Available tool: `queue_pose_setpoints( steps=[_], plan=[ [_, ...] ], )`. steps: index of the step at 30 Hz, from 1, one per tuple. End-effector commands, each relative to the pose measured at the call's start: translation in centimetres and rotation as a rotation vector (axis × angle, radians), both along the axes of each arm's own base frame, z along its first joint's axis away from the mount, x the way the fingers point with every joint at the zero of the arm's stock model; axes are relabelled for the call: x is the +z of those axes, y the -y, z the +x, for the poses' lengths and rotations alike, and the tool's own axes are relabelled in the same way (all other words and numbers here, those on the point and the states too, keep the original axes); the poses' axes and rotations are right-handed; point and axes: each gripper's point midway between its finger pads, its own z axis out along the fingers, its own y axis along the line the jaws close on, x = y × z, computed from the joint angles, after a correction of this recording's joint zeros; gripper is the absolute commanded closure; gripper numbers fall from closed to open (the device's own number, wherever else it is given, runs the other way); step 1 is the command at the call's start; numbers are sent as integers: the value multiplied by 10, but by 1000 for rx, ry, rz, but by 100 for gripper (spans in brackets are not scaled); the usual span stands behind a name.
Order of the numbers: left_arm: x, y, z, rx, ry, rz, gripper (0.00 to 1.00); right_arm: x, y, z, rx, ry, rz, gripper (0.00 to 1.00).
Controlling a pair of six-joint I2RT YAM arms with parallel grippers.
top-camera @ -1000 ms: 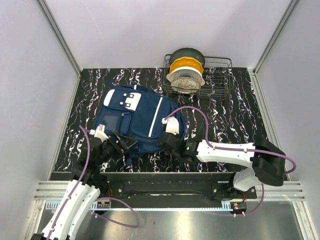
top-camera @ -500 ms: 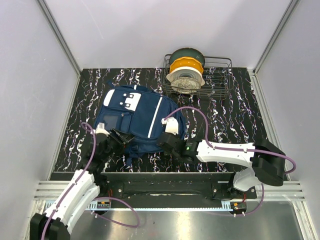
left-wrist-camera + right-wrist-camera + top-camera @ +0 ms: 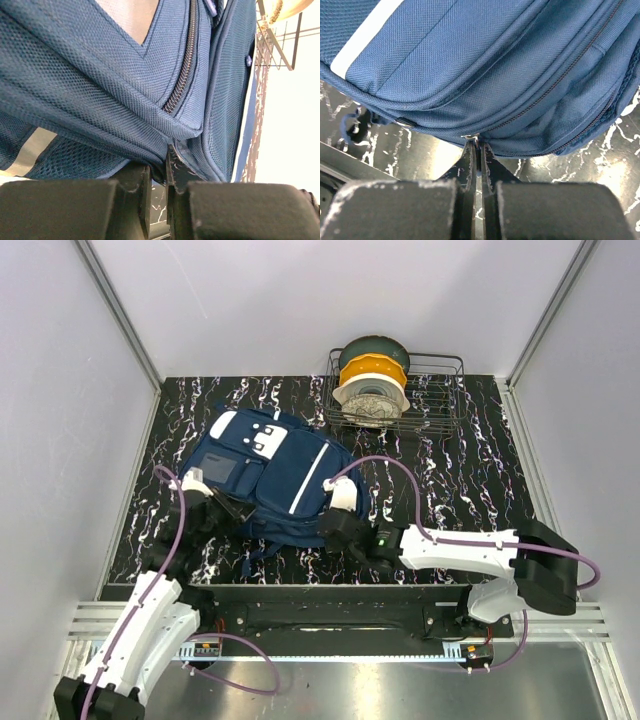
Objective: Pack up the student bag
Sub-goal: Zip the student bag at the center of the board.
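Observation:
The student bag [image 3: 275, 472], navy with white patches and a thin white stripe, lies flat on the left middle of the black marbled table [image 3: 470, 470]. My left gripper [image 3: 224, 508] is at its near left corner. In the left wrist view, the left gripper [image 3: 159, 169] is shut on a fold of the bag's fabric [image 3: 115, 95] just below a zip line. My right gripper [image 3: 336, 524] is at the bag's near right edge. The right wrist view shows the right gripper [image 3: 479, 148] shut on a small metal zip pull [image 3: 473, 136] hanging from the bag [image 3: 485, 60].
A wire basket [image 3: 440, 405] at the back right holds upright dishes [image 3: 372, 380] in green, orange and white. Pale walls enclose the table on three sides. Purple cables loop off both arms.
The left gripper has reached into the bag's near left corner and closed from wide open onto the fabric. The bag has turned and shifted slightly. The right gripper stays shut at the zip.

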Motion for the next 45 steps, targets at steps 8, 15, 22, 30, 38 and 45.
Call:
queue_pose_setpoints(
  steps=[8, 15, 22, 30, 38, 45],
  plan=[
    [19, -64, 14, 44, 57, 228, 100, 0, 74, 36, -174, 58, -111, 100],
    [29, -65, 18, -9, 70, 240, 100, -5, 86, 45, -176, 66, -165, 100],
    [43, -73, 23, -170, 82, 134, 100, -10, 91, 59, -198, 39, -151, 100],
    [48, -66, 33, -255, 76, 52, 100, -5, 68, 57, -105, 30, -80, 100],
    [52, -64, 14, -145, 90, 45, 17, 6, 23, 27, 15, -17, 30, 100],
    [35, -60, -28, -1, 17, 5, 1, -8, 17, 20, -88, -108, 110, 100]
  ],
)
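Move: The right hand already grips the zipper pull on the bag's near side; the bag's right end lies about 9 cm ahead and 8 cm to its right, and the near end of the white stripe is 2 cm ahead, 8 cm to its left. The left hand has a fold of the bag's near edge pinched, with the zipper pull roughly 16 cm to its right and 2 cm back, the white face patch 15 cm ahead and 4 cm right, and the loose strap some 10 cm back, 1 cm right, 12 cm lower. Forward and to the right, after a small lift, the shut right fingers draw the zipper pull some 5 cm along the zip, then come back about 2.5 cm with the pull still gripped. Against this the left hand tugs the pinched near edge about 5 cm left, turning some 15 degrees clockwise, then opens wide, lets go and rises about 4 cm. ##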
